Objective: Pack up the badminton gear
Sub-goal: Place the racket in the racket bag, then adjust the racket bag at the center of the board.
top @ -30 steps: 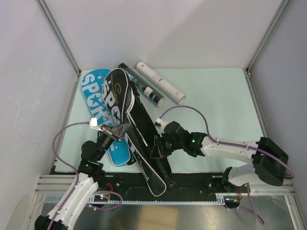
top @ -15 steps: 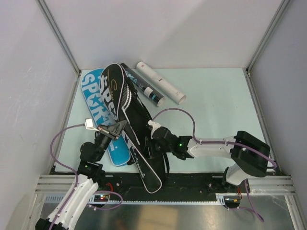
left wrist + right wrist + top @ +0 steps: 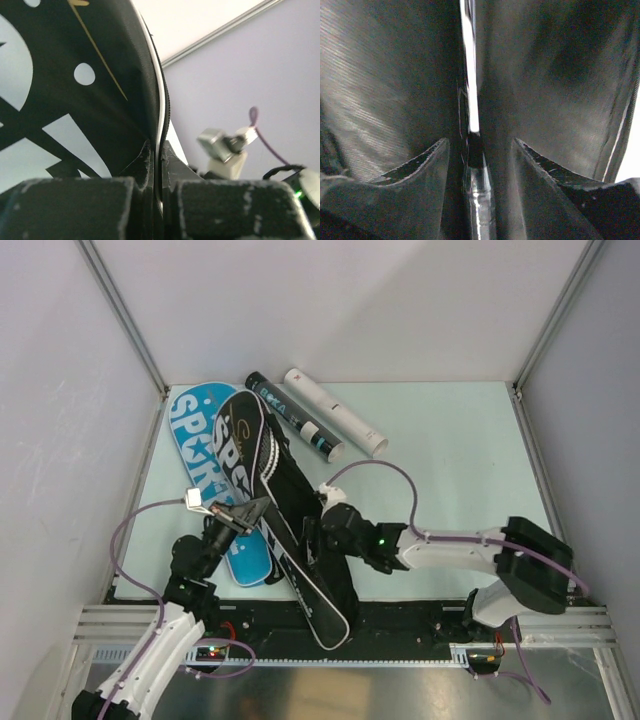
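Observation:
The black SPORT bag (image 3: 270, 480) lies slanted across the blue SPORT bag (image 3: 195, 445). My left gripper (image 3: 250, 512) is shut on the black bag's zippered edge (image 3: 161, 100), which runs up between its pads (image 3: 145, 160). My right gripper (image 3: 318, 540) is at the bag's narrow part, open. In the right wrist view its fingers (image 3: 425, 160) stand apart inside the black bag (image 3: 545, 75), with a racket's dark glossy handle (image 3: 479, 200) and thin white shaft (image 3: 469, 75) between them, untouched. No shuttlecocks show.
A white tube (image 3: 335, 425) and a black tube (image 3: 295, 425) lie side by side at the back of the pale green mat (image 3: 450, 460). Grey walls close in left, right and back. The right arm's cable (image 3: 400, 480) loops over the mat.
My right gripper's fingers have spread apart around the racket handle. The black bag's wide end swung left, then back right. My left gripper kept its grip.

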Controlling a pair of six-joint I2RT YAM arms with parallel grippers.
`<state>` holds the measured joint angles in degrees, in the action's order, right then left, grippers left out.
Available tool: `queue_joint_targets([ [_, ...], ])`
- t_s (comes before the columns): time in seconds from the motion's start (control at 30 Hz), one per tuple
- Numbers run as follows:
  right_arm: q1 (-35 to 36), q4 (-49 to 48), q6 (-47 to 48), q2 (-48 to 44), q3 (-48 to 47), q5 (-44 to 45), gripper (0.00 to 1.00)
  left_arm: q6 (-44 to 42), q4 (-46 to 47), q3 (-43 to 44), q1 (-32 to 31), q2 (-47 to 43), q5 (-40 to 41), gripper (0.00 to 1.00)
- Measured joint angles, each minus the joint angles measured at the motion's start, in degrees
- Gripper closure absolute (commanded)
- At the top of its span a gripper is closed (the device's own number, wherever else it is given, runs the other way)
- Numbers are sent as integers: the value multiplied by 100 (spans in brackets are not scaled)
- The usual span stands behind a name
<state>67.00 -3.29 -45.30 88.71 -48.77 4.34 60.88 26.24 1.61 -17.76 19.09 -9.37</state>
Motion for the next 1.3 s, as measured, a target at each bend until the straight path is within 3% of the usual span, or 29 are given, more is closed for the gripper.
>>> queue_joint_targets([
  [0.27, -435, 647, 866, -1641, -2, 61, 30, -140, -96, 0, -28, 107, -354, 100],
  [0.33, -708, 645, 1156, -1971, -2, -197, 23, -181, -173, 0, -28, 140, -446, 100],
  [0.47, -1401, 570, 1547, -2175, -2, -800, 19, -234, -278, 0, -35, 149, -505, 100],
  [0.6, -1956, 356, 1843, -1873, 0, -1438, 19, -245, -319, 0, -35, 111, -505, 100],
  [0.8, -2111, -118, 2111, -938, 22, -2081, 18, -238, -372, 0, -35, 24, -503, 100],
  [1.17, -2090, -846, 2159, 590, 52, -2280, 19, -236, -422, 0, -35, -13, -501, 100],
  [1.3, -2048, -1034, 2162, 977, 107, -2291, 25, -238, -435, 0, -35, -15, -501, 100],
])
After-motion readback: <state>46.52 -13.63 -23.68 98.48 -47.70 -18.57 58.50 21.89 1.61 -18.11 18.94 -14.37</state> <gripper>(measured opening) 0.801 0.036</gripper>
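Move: The black bag's open right zipper edge lies about 9 cm ahead of the right hand, 5 cm to its right and 5 cm lower. The racket handle, already released inside the bag, has its middle roughly 9 cm back, 4 cm right and 4 cm below that hand. The raised left flap's pinched edge is some 12 cm ahead, 13 cm left and 8 cm above it. From the left hand, the zipper edge is about 4 cm back, 17 cm right and 12 cm down. The racket handle is left in the bag as the right hand lifts clear some 12 cm, swinging forward and right with its fingers spreading wider, then comes down about 16 cm over the bag's right zipper edge, easing slightly left and turning about 10 degrees counter-clockwise. The left hand keeps its pinch on the flap edge and sinks 2 cm, drifting slightly right and back. ##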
